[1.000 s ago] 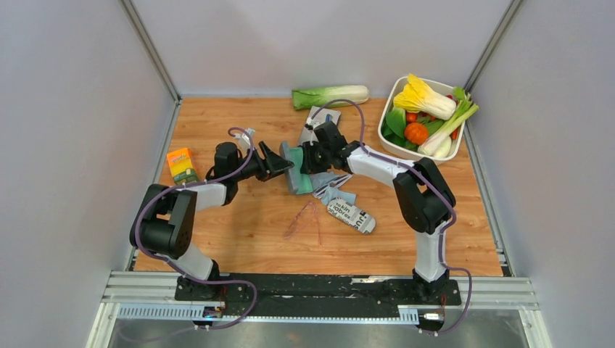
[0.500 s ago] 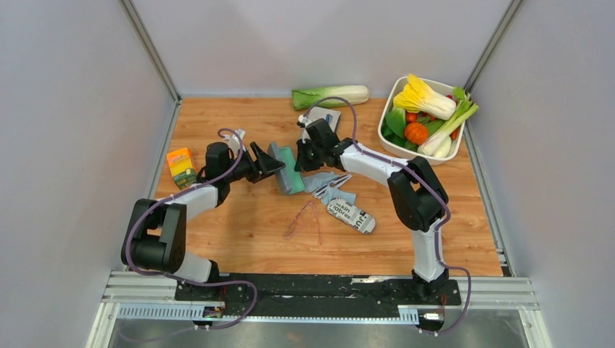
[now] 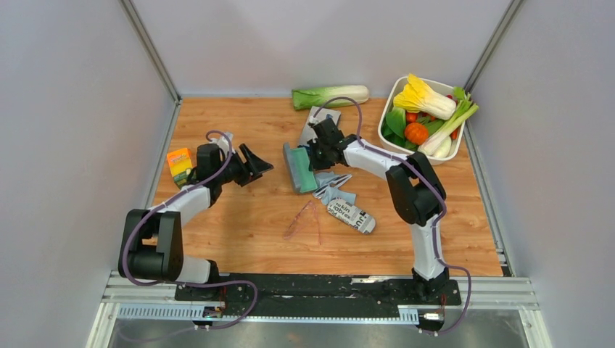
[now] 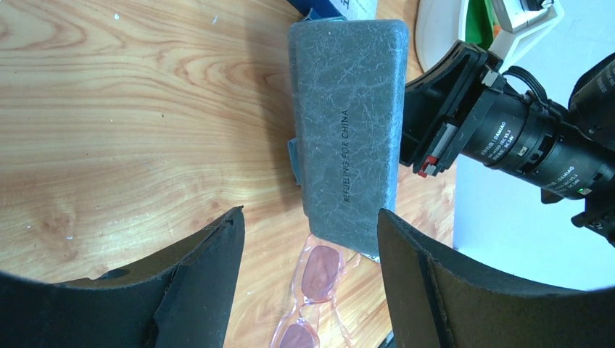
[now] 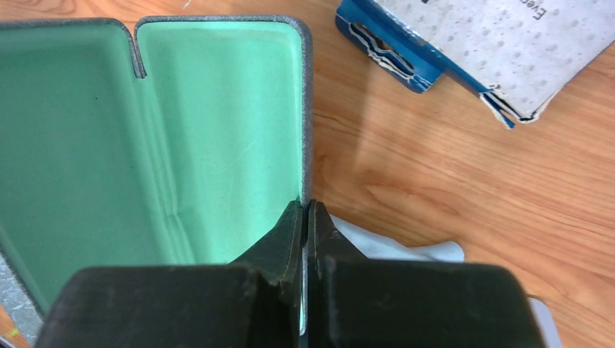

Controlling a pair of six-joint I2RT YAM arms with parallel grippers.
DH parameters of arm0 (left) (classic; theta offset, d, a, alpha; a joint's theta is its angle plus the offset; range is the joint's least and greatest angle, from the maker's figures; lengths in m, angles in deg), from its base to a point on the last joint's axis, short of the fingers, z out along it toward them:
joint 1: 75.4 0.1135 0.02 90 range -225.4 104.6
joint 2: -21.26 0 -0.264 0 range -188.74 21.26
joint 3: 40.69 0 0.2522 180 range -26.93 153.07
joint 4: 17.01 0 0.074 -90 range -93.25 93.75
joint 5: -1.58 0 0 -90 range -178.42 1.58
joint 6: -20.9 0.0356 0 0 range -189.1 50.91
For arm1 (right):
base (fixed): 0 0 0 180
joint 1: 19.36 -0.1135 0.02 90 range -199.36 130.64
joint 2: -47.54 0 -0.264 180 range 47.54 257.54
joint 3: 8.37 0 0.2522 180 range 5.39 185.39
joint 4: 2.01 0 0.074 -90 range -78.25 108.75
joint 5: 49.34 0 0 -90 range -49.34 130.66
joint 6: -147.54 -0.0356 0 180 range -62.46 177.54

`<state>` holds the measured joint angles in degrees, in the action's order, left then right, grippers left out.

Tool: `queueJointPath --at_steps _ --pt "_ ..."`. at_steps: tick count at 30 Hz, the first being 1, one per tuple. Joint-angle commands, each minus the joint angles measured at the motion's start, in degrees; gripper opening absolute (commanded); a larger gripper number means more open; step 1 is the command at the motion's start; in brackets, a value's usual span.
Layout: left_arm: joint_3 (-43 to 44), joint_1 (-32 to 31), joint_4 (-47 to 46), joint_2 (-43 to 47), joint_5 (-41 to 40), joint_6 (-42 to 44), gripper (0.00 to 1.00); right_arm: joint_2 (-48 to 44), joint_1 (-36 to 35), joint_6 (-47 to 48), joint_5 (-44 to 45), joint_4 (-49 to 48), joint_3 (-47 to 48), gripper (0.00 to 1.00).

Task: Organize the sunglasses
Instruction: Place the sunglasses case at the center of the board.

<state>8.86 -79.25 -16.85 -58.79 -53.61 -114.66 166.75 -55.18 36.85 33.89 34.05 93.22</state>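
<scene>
The sunglasses [image 3: 304,220], thin-framed with pink lenses, lie flat on the wood in front of the case; the left wrist view shows the sunglasses [image 4: 319,270] between its fingers, farther off. The grey case [image 3: 299,167] is open, teal lining [image 5: 145,145] toward the right wrist and grey shell [image 4: 355,130] toward the left arm. My right gripper [image 3: 315,154] is shut on the case's side wall, the rim pinched between its fingertips [image 5: 304,210]. My left gripper [image 3: 258,164] stands open and holds nothing, a short way left of the case, jaws wide [image 4: 310,221].
A light blue cloth [image 3: 335,190] and a printed tube [image 3: 352,215] lie right of the sunglasses. A blue-white packet [image 3: 319,116] sits behind the case. An orange carton [image 3: 181,165] stands far left. A cabbage [image 3: 330,96] and a white bowl [image 3: 386,123] of vegetables sit at the back.
My left gripper has drawn back to the left, away from the case. The right gripper has closed on the case's rim and turned it slightly.
</scene>
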Motion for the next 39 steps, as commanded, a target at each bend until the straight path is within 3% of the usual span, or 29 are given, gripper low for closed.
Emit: queueJointPath --at_steps 1,5,13,14,17,19,27,39 --pt "0.51 0.69 1.21 3.32 -0.53 1.79 0.75 1.19 -0.22 -0.40 -0.09 -0.86 3.57 0.00" --pt "1.65 0.78 5.86 5.60 -3.42 3.01 0.75 3.82 -0.57 -2.07 0.00 -0.60 6.99 0.00" --pt "2.88 0.69 13.34 12.37 -12.21 5.13 0.76 14.01 -3.47 -5.33 5.17 5.99 22.63 0.01" --pt "2.88 0.69 15.26 13.25 -12.83 5.48 0.76 14.89 -3.65 -5.85 5.70 6.87 23.86 0.05" --pt "3.58 0.69 17.47 13.43 -13.63 6.27 0.76 14.64 -3.74 -7.08 6.32 6.88 24.23 0.44" --pt "3.85 0.78 18.35 13.52 -13.71 6.71 0.76 12.45 -3.83 -7.09 6.15 4.69 21.34 0.53" --pt "4.46 0.69 19.49 12.46 -14.59 8.12 0.76 0.77 -3.56 -2.96 6.68 3.88 13.61 0.54" --pt "3.76 -1.06 21.60 17.47 -15.11 9.35 0.76 -30.86 -3.12 -1.46 15.90 -4.63 -19.96 0.55"
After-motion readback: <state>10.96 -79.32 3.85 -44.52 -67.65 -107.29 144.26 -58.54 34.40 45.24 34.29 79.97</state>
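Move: The right hand still pinches the raised rim of the open sunglasses case; the bare landing spot on the board lies about 10 cm to its left, 3 cm ahead and 4 cm below. From this hand the white sunglasses lie some 5 cm to the right and 4 cm back, the grey-blue box 12 cm ahead and 2 cm right. For the open left hand, that spot is roughly 6 cm ahead, 3 cm right and 10 cm below. The right hand carries the sunglasses case by its rim about 6 cm left and 4 cm forward while sinking about a centimetre, away from the white sunglasses, then opens its fingers to about half and lets go, backing off rightward, up and back by some 10, 10 and 8 cm, with the fingers tipping about 10 degrees. The empty left hand stays open and makes room, drawing about 4 cm left and 2 cm back with a small rise and dip on the way while it rolls some 13 degrees, its left side rising. ##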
